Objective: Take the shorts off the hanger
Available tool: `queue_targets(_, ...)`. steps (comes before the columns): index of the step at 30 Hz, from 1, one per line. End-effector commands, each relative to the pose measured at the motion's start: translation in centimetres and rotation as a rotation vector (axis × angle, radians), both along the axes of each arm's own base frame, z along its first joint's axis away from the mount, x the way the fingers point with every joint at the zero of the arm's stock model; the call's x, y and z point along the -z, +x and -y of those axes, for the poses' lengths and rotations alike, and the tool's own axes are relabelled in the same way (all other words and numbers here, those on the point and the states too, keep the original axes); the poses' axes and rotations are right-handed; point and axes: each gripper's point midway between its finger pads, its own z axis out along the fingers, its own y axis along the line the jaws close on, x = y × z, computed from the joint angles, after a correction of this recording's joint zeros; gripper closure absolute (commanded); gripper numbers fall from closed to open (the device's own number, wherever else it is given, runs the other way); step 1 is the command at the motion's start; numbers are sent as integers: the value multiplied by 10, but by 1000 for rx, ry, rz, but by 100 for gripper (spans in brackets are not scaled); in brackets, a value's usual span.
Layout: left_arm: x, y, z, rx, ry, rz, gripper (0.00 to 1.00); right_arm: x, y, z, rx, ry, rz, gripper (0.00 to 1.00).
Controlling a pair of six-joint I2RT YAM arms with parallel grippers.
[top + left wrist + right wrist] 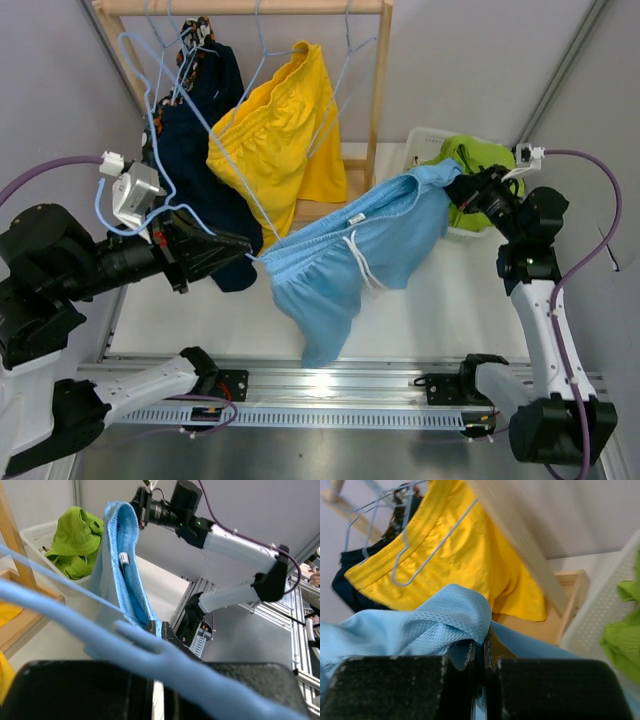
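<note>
The light blue shorts hang stretched between both grippers above the table. My left gripper is shut on a pale blue hanger still in one end of their waistband, and the hanger crosses right in front of its fingers. My right gripper is shut on the other end, with fabric bunched over its fingertips. Yellow shorts and dark navy shorts hang on wire hangers on the rack, with a camouflage pair behind them. Lime green shorts lie in the basket.
A wooden rack stands at the back of the table. The white basket sits to its right, close behind my right gripper. Several wire hangers dangle from the top rail. A metal rail runs along the near edge.
</note>
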Motion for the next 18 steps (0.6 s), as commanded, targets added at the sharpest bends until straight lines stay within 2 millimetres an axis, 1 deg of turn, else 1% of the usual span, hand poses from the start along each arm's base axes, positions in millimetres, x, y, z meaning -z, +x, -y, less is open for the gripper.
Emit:
queue_targets(1,-32,-6,-2,11,-101,82,100,-28,-27,-14,47,-32,116,100)
queue_targets(2,-28,1,3,7,-95,78,100,-34,-43,-33,-18,-40,147,100)
queue_targets(3,-30,5,6,0,-103,89,100,-36,-58,-48,-70,-47,174,100)
queue_targets(4,-30,16,14,-7,-108,96,100,-49,-93,-78,-188,-61,250,100)
queue_targets(5,-25,23,20,-14,-97,86,100,-52,-112,-91,-253,-65,280,100)
queue_targets(6,-24,30,24,-23,-90,84,100,-59,-129,-101,-309,-65,308,100)
queue_targets(7,-17,41,26,-60,-61,70,100,-57,-156,-119,-414,-80,317,100)
queue_targets(8,-2,61,38,-90,-3,25,100,-59,-169,-126,-468,-93,323,100)
queue_targets(9,-9,67,34,-125,13,34,100,-60,-179,-133,-512,-112,320,100)
queue_targets(10,15,77,34,-160,108,-35,100,-63,-200,-142,-597,-136,293,100)
queue_targets(11,40,100,43,-214,201,-97,100,-66,-205,-143,-615,-177,316,100)
queue_targets(12,46,99,36,-233,252,-127,100,-78,-213,-139,-614,-194,318,100)
queue_targets(13,57,102,37,-245,299,-152,100,-87,-207,-133,-552,-203,329,100)
queue_targets(14,69,112,35,-292,347,-168,100,-97,-207,-128,-516,-215,362,100)
queue_targets(15,83,107,35,-286,399,-190,100,-106,-202,-122,-464,-219,379,100)
queue_targets(16,92,107,34,-290,428,-201,100,-130,-191,-105,-339,-210,412,100)
queue_targets(18,101,96,35,-264,455,-220,100,-144,-164,-95,-203,-289,421,100)
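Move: The left gripper holds the hanger by its lower bar. The left corner of the blue shorts is at the hanger's end, some 4 cm to this hand's right, level fore and aft and about 3 cm lower; the yellow shorts hang 35 cm ahead, 20 cm lower. From the right gripper, which pinches the waistband's other end, the basket lies about 16 cm ahead, 8 cm right and 30 cm below, the yellow shorts 10 cm ahead, 37 cm left and 5 cm lower. Keep the right fingers shut on the waistband and swing the blue shorts quickly back about 20 cm and some 13 cm left, away from the basket, rising as you go and turning the wrist counter-clockwise. Carry the hanger forward in the closed left gripper towards the rack and yellow shorts, drifting right, then dropping late as the fingers tip down. ##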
